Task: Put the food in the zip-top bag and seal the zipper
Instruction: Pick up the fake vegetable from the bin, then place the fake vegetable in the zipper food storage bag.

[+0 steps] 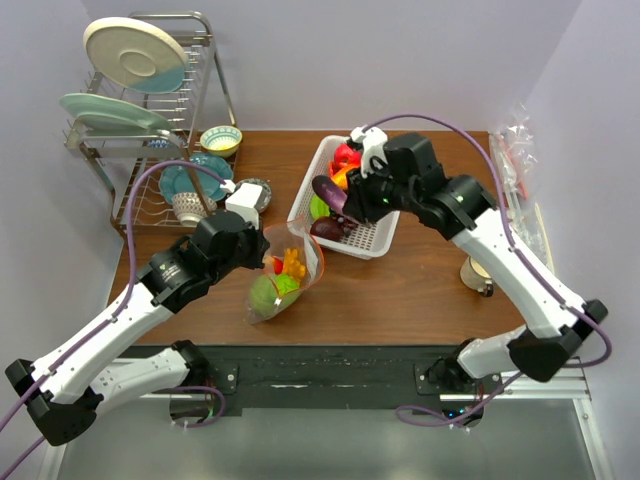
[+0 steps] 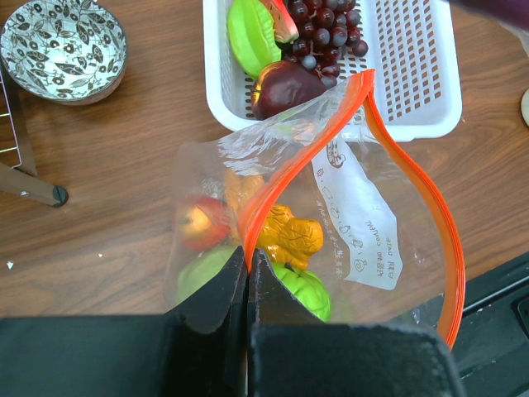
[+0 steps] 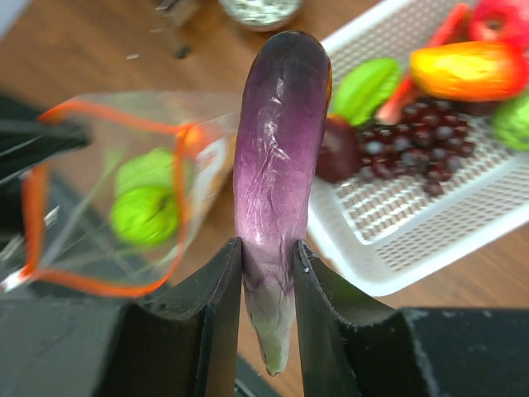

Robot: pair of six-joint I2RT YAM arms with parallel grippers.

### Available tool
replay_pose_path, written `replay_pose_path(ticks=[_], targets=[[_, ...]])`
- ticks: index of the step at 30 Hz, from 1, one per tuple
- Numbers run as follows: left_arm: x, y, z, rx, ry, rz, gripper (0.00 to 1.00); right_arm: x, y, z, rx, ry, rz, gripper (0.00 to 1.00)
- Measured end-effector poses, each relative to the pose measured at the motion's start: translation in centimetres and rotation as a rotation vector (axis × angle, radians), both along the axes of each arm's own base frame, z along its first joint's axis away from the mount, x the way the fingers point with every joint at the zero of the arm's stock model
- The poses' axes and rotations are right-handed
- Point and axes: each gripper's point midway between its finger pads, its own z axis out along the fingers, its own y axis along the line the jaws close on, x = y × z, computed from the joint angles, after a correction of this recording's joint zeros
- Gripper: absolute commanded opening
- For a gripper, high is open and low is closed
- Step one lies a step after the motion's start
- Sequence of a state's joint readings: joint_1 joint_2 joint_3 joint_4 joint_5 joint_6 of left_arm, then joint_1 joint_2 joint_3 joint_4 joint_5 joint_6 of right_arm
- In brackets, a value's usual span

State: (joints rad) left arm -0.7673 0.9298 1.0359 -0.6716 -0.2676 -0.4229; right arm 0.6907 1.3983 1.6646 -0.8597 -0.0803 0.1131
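Note:
The zip-top bag point(image 1: 287, 272) lies on the table in front of the white basket point(image 1: 372, 242), its mouth held open. It holds a red apple point(image 2: 198, 223), an orange piece point(image 2: 291, 234) and green pieces point(image 2: 310, 291). My left gripper point(image 2: 247, 255) is shut on the orange-red zipper point(image 2: 431, 217) at the mouth's near edge. My right gripper point(image 3: 269, 263) is shut on a purple eggplant point(image 3: 277, 157), hanging above the basket's left edge, right of the bag point(image 3: 124, 194). The basket point(image 2: 413, 83) keeps grapes point(image 2: 324, 25), green, red and orange food.
A dish rack point(image 1: 150, 110) with plates stands at the back left, with patterned bowls point(image 1: 220, 140) beside it. A patterned bowl point(image 2: 62, 45) sits left of the basket. A cup point(image 1: 478, 272) and clear packets point(image 1: 515, 150) lie along the right side.

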Motion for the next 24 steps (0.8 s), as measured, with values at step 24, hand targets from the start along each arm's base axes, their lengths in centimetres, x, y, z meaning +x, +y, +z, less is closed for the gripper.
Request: replay_pose_path(ticks=[24], targets=[[0.0, -0.1, 0.1, -0.003, -0.001, -0.002, 0.0, -9.4, 4.8, -2.1, 0.27, 0.348, 0.414, 0.35]])
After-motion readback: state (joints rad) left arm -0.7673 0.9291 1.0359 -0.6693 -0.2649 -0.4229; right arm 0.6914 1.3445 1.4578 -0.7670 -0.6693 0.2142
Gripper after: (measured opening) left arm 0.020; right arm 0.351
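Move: The right hand holds the eggplant by its stem end, high over the near edge of the bin. The mouth of the zip-top bag lies about 7 cm back, 12 cm to the left and some 9 cm below it. The bin's middle is roughly 14 cm ahead and 26 cm down; the dark purple fruit is around 8 cm ahead, 7 cm left and 25 cm down. For the left hand, pinching the bag's rim, the mouth is centred some 7 cm right, 1 cm ahead and 3 cm below. Back by roughly 10 cm, then easing left about 5 cm with a slight sink, the right hand brings the eggplant from the bin towards the bag's mouth, keeping its pinch. On the way the wrist swings counter-clockwise some 25 degrees and tips its fingers farther down, turning the eggplant's free end leftward over the mouth. The left hand stays put, still holding the rim. ##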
